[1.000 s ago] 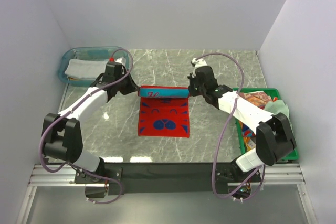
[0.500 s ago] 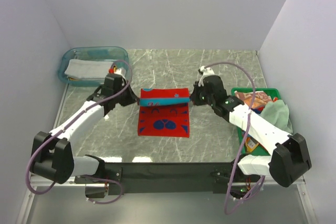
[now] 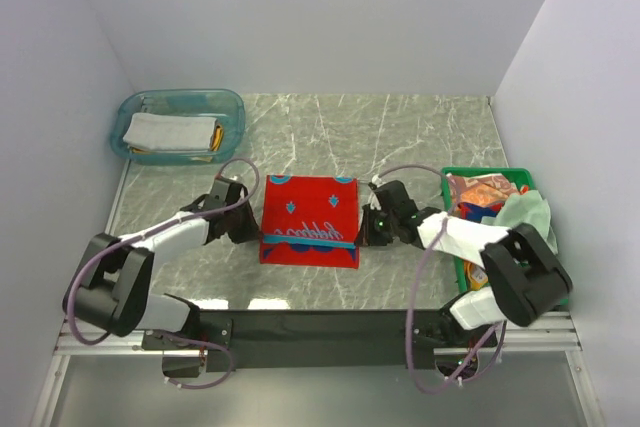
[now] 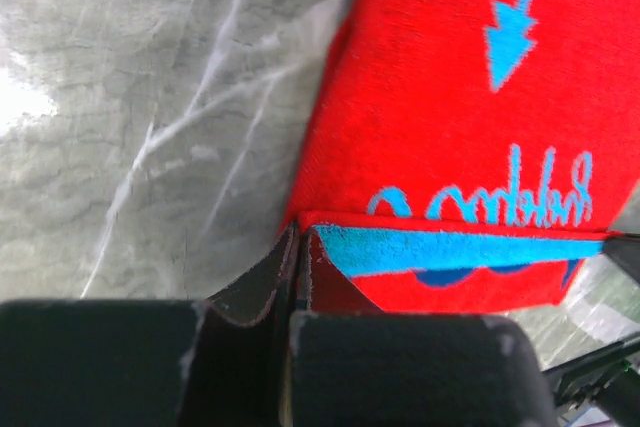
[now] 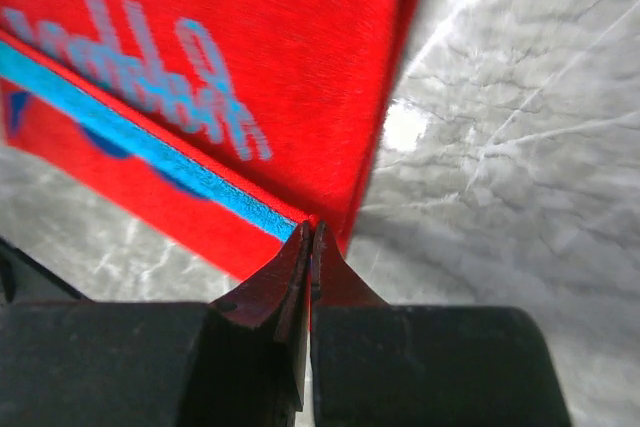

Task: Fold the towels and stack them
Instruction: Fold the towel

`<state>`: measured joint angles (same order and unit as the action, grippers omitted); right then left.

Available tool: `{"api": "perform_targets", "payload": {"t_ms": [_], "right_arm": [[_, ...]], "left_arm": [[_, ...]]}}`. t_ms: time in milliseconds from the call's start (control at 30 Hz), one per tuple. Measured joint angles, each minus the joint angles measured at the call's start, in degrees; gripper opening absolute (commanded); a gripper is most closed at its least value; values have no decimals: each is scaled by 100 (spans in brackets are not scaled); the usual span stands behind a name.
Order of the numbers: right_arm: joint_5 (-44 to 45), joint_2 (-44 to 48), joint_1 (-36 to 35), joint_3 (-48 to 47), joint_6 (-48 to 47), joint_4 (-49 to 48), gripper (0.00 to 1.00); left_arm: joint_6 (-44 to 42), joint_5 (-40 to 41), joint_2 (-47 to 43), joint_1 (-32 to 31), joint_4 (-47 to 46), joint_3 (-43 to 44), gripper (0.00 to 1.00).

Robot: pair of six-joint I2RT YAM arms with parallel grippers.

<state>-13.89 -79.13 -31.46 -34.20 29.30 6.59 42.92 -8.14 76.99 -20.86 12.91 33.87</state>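
Observation:
A red towel [image 3: 310, 209] with blue patterns lies folded in half on the marble table, its teal stripe [image 3: 308, 240] near the front edge. My left gripper [image 3: 252, 230] is low at the left end of that stripe, shut on the top layer's corner [image 4: 318, 232]. On the other side my right gripper [image 3: 366, 232] is shut on the opposite corner [image 5: 318, 219]. In both wrist views the fingertips [image 4: 290, 247] [image 5: 300, 242] are pressed together with red cloth pinched between them.
A clear teal tub [image 3: 232, 107] at the back left holds a folded pale grey towel [image 3: 165, 132]. A green crate [image 3: 460, 175] at the right holds an orange-brown towel [image 3: 485, 190] and a pale green towel [image 3: 527, 212].
Both grippers have carried the towel's striped edge from the far side toward the near side and down, laying the top half over the bottom half.

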Motion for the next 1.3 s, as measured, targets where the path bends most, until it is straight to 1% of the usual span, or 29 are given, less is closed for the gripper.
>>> {"api": "perform_targets", "payload": {"t_ms": [67, 300, 400, 567, 900, 1300], "right_arm": [[-122, -361, 68, 0, 72, -90, 0], [-483, -953, 614, -402, 138, -348, 0], [-363, -1228, 859, -743, 85, -306, 0], [22, -1532, 1062, -1381, -149, -55, 0], [103, -1384, 1075, -1711, -435, 282, 0], [140, -87, 1073, -1860, -466, 566, 0]], "left_arm": [[74, -20, 170, -2, -144, -35, 1], [339, -4, 400, 0, -656, -33, 1], [437, 4, 612, 0, -754, 125, 1], [457, 188, 1137, -28, -658, 743, 1], [369, 352, 1051, -52, -323, 1099, 1], [225, 732, -55, -133, 393, 1609, 1]]}}
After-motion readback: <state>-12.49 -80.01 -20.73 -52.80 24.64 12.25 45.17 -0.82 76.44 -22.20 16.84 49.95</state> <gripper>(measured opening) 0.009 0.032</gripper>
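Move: The left hand holds one end of the red towel's cyan-hemmed edge; the far fold's middle lies about 18 cm ahead and 14 cm right of it, the lower layer's near edge 7 cm back and 14 right, both 2 cm below. From the right hand the far fold is some 20 cm ahead and 14 left, the near edge 6 back and 14 left. The teal basket stands 33 cm ahead and 23 left of the left hand, at its height. Forward and low over the table both hands slide first, right hand about 10 cm and left about 6, still pinching the two ends of the cyan-hemmed edge and dragging the towel out from the base. Then both rise nearly straight up, roughly 10 cm, tipping the fingertips slightly outward and keeping their grip. ##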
